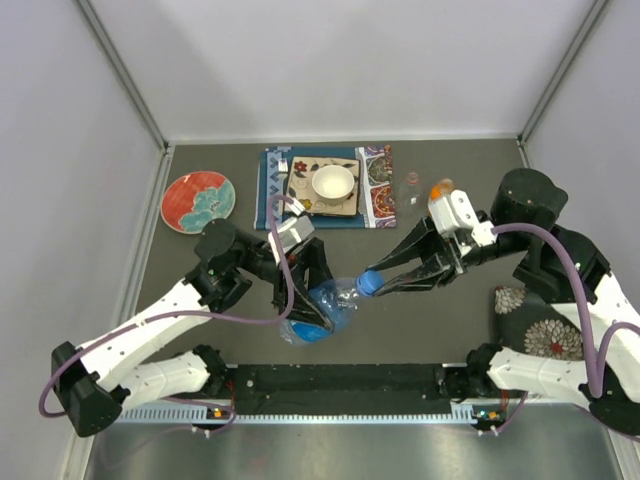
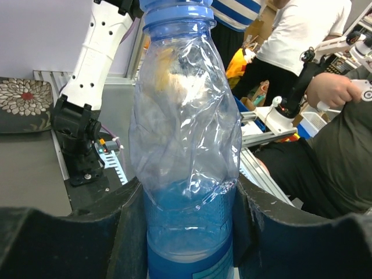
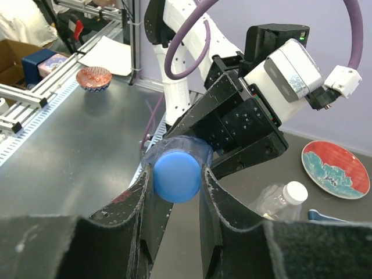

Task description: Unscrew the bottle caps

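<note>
A crumpled blue-tinted bottle (image 1: 325, 305) is held off the table between the two arms, lying nearly level. My left gripper (image 1: 308, 290) is shut on its lower body, and the left wrist view shows both fingers (image 2: 119, 232) pressed against the bottle (image 2: 186, 145). The blue cap (image 3: 177, 174) sits on the neck, and my right gripper (image 3: 177, 181) is shut on it, one pad on each side. From above, the blue cap (image 1: 368, 283) is at the tips of the right gripper (image 1: 376, 282). A clear bottle with a white cap (image 3: 285, 197) lies on the table beyond.
At the back, a white bowl (image 1: 333, 183) rests on patterned mats (image 1: 375, 185). A red and teal plate (image 1: 199, 200) is at the back left. An orange-capped bottle (image 1: 440, 189) and a small clear bottle (image 1: 410, 186) stand at the back right. A flowered cloth (image 1: 535, 325) lies at the right.
</note>
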`<action>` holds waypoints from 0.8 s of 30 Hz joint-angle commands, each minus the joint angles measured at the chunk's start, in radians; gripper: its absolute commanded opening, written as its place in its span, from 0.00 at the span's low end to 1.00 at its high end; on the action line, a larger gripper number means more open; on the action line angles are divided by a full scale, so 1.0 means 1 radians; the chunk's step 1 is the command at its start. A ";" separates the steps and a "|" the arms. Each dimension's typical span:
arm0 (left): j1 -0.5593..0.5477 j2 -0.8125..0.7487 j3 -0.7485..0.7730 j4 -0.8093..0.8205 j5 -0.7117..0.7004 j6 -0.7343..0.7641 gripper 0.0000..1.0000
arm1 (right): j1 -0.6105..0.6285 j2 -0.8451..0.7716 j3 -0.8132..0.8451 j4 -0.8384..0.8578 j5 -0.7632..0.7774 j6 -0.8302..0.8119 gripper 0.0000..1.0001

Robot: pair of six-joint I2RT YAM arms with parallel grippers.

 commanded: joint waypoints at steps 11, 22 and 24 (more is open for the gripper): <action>-0.006 -0.042 0.173 -0.474 -0.213 0.482 0.31 | 0.008 0.021 0.115 -0.151 0.348 0.061 0.60; -0.037 -0.056 0.184 -0.624 -0.555 0.661 0.31 | 0.008 -0.027 0.124 0.075 0.590 0.325 0.84; -0.052 -0.063 0.175 -0.626 -0.686 0.697 0.32 | 0.008 -0.019 0.111 0.117 0.682 0.424 0.86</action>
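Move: The blue cap sits right between the right hand's fingertips, still on the blue bottle, whose middle is about 10 cm to the left of that hand, 4 cm back and 5 cm lower. From the left hand, which grips that bottle's body, the cap is about 4 cm ahead, 10 cm right and 5 cm up. The white-capped bottle stands about 22 cm ahead, 9 cm left and 23 cm below the left hand. After a brief pause the right hand lets go of the blue cap, its fingers spreading from nearly shut to wide open, as it travels about 6.5 cm forward, swings some 30 degrees clockwise and rises about 3 cm towards the end. The left hand keeps its grip on the blue bottle's body and carries it along, about 7 cm forward and slightly right, turning it roughly 25 degrees counter-clockwise so that the neck swings forward too. ##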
